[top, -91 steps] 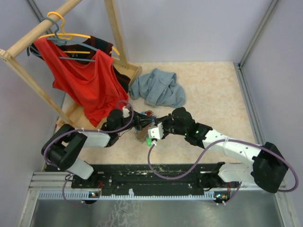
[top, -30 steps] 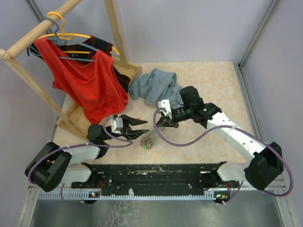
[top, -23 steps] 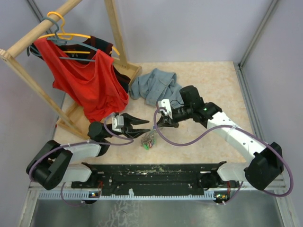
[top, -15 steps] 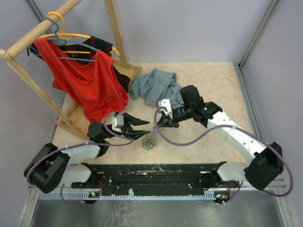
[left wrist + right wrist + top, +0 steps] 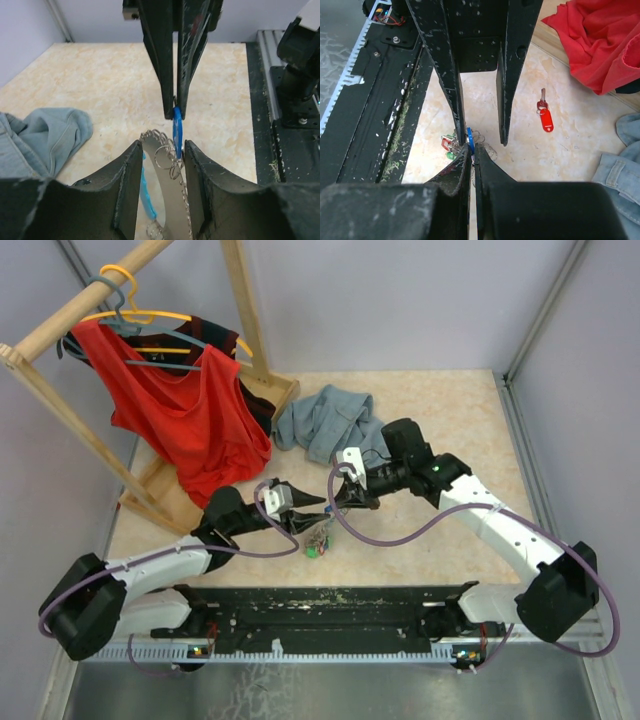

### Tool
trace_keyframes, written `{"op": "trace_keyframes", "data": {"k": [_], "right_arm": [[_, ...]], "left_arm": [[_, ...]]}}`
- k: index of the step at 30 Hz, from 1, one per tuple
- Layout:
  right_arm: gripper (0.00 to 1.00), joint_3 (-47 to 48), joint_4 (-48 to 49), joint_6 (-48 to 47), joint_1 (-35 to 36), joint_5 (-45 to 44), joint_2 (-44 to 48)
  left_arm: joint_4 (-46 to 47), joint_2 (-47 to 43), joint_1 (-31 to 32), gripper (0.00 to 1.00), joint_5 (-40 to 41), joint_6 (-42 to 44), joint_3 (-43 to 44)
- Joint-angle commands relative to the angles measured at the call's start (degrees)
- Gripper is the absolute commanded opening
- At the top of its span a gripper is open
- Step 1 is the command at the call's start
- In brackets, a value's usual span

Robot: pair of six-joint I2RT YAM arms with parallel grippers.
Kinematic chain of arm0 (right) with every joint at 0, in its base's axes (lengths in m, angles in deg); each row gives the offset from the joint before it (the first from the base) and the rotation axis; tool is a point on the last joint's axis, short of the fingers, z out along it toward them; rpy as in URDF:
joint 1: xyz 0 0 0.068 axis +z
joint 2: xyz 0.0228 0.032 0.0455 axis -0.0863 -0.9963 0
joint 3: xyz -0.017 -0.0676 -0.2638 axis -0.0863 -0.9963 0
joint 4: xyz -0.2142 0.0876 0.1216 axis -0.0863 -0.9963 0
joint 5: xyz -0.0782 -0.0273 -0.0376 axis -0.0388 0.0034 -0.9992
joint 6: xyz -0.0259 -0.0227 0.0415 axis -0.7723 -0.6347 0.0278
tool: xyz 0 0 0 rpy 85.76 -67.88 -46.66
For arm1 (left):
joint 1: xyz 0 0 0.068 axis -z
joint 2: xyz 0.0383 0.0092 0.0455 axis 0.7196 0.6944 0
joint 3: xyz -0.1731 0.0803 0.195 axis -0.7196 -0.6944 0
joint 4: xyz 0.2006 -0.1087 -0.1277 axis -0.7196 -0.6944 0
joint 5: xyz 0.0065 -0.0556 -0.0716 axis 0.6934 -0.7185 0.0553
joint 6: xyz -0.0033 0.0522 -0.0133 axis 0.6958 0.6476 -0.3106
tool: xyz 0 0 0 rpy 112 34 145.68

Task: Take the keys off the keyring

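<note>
My right gripper (image 5: 473,147) (image 5: 338,502) is shut on the blue head of one of the keys (image 5: 469,139) (image 5: 177,131), holding it off the table. Below it hangs the keyring (image 5: 172,200), a grey loop with a light blue part and a silvery chain. A bunch of red and green keys (image 5: 448,146) (image 5: 319,538) dangles under it. My left gripper (image 5: 162,145) (image 5: 312,504) is open, one finger on either side of the keyring. A loose red key (image 5: 546,119) lies on the table.
A grey-blue garment (image 5: 333,425) (image 5: 40,135) lies crumpled behind the grippers. A wooden rack (image 5: 240,300) with hangers and a red shirt (image 5: 190,410) stands at the back left. The black base rail (image 5: 320,605) runs along the near edge. Walls close in the table.
My left arm has reached right, bringing its fingers up round the keyring under the right gripper. Its jaws have opened. The right gripper has kept its hold and risen.
</note>
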Motion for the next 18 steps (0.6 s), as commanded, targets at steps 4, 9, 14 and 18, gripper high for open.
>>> {"op": "trace_keyframes", "data": {"k": [4,9,14,18], "right_arm": [[0.0,3.39,2.08,-0.59,-0.64,2.92,0.79],[0.0,3.38,2.06,-0.59,-0.62,3.01,0.79],[0.0,3.27,2.08,-0.6,-0.71,2.92,0.88],[0.0,3.05,1.95,-0.96,-0.73,2.75,0.88]], "left_arm": [[-3.6,1.46,0.23,0.4,1.65,3.7,2.16],[-4.08,1.06,0.18,0.33,0.99,3.59,2.11],[-4.28,1.15,0.18,0.14,-0.22,2.86,2.45],[-4.78,1.07,0.15,0.0,-0.56,2.14,2.93]]}}
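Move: The blue key tag, held in my right fingertips, has its free end about 2 cm to my left hand's right and 2 cm below it, level fore and aft. From my left hand, the grey chain-edged band hangs some 4 cm back and 9 cm down. The green tag is roughly 7 cm back, 2 cm left and 12 cm below. The loose red key tag lies about 8 cm left, 3 cm ahead and 17 cm below. I lower my half-open left hand nearly 2 cm so its fingers straddle the free end of the blue key tag, then hold it there and shut the fingers fully, pinching that end just beyond my right fingertips. My right hand stays put and keeps its grip on the tag's other end. ##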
